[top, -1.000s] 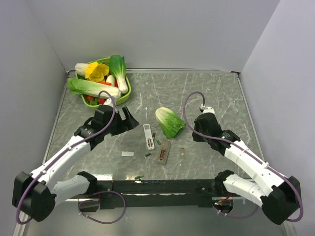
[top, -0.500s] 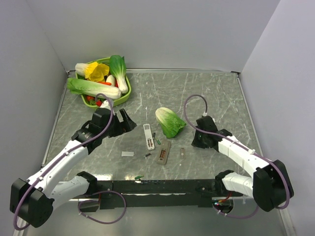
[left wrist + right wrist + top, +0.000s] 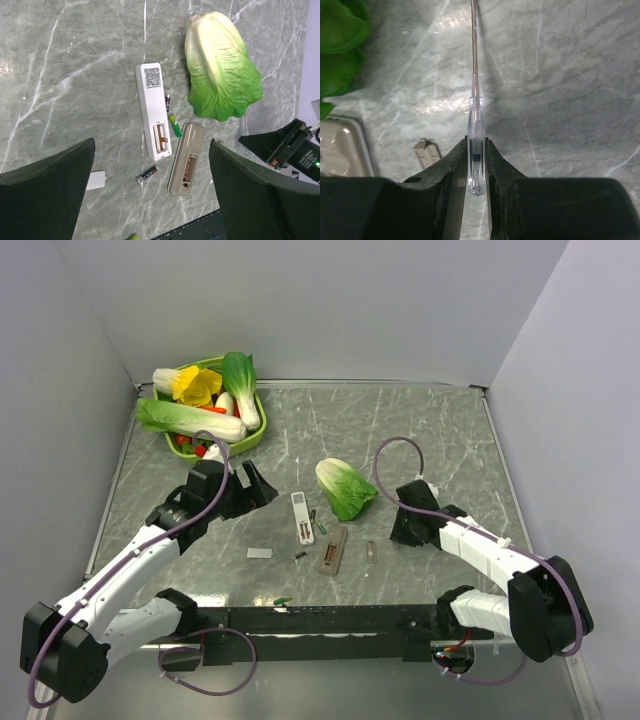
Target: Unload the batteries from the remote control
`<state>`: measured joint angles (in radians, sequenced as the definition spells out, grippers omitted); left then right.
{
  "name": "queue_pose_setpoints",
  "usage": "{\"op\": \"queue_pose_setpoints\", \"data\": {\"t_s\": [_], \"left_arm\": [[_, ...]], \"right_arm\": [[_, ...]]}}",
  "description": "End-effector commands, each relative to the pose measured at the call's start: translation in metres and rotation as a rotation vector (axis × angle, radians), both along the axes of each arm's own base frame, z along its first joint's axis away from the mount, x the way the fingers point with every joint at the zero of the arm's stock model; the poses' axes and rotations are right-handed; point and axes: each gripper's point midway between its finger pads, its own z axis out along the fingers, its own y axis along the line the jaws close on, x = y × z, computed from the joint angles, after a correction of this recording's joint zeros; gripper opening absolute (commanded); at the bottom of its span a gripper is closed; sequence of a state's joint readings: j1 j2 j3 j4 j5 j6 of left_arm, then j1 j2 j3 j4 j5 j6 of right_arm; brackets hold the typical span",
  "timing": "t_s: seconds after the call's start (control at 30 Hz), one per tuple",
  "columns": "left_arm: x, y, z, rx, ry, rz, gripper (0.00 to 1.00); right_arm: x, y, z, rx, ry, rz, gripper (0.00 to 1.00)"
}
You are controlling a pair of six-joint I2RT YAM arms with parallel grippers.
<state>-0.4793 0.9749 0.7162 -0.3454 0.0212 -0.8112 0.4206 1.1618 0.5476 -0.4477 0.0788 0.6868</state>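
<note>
The white remote control [image 3: 300, 517] lies back-up on the table, its battery bay open and empty in the left wrist view [image 3: 152, 112]. Small batteries lie loose around it: a dark one [image 3: 167, 104] and a green one [image 3: 174, 125] beside its right edge, and another dark one [image 3: 148, 174] below it. My left gripper [image 3: 255, 485] is open and empty, hovering above and left of the remote, which shows between its fingers [image 3: 50, 195]. My right gripper [image 3: 405, 530] is shut on a clear-handled screwdriver [image 3: 476, 145], well right of the remote.
A beige remote [image 3: 333, 549] with an open bay lies right of the white one, its small beige cover [image 3: 371, 552] further right. A flat white panel [image 3: 259, 553] lies to the left. A cabbage [image 3: 346, 487] sits behind. A green basket [image 3: 250, 435] of vegetables stands back left. One green battery [image 3: 283, 599] lies at the front edge.
My right gripper has moved down toward the table top with the screwdriver. My left gripper has shifted slightly left. The things on the table have not moved.
</note>
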Motion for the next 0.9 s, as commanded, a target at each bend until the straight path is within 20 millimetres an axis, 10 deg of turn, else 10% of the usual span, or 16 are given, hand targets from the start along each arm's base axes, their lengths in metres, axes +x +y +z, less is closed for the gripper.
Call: {"op": "queue_pose_setpoints", "data": {"t_s": [0.0,0.4,0.87], "left_arm": [[0.004,-0.002,0.011,-0.039,-0.036,0.016,0.99],[0.003,-0.005,0.015,-0.069,-0.042,0.015,0.99],[-0.007,-0.036,0.067,-0.197,-0.288,-0.218,0.99]], "right_arm": [[-0.004,-0.011,-0.012,-0.044,0.028,-0.052,0.27],[-0.003,-0.019,-0.005,-0.097,0.058,-0.088,0.42],[0.008,-0.017,0.118,-0.052,-0.333,0.139,1.00]]}}
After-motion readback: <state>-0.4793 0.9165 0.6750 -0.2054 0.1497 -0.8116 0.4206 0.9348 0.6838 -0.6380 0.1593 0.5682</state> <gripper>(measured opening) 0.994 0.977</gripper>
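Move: My right hand still pinches the screwdriver by its handle, low over the bare table; the spot where it goes is about 2 cm below and 1 cm to the right. From this hand the small battery cover lies some 5 cm left and 2 cm back, the grey remote about 13 cm left and 2 cm back, and the lettuce roughly 11 cm left and 12 cm ahead. From my left hand that spot is about 28 cm right, 5 cm back and 15 cm below. I ease my right hand down about 1.5 cm with a slight drift right, opening the fingers slowly to lay the screwdriver on the table. Then I spread them wide and lift away from it, quickening, some 9 cm straight up, fingertips tilting up and outward roughly 10 degrees. Late on, my left hand, empty and open, rises about 3 cm and shifts 2 cm right. ##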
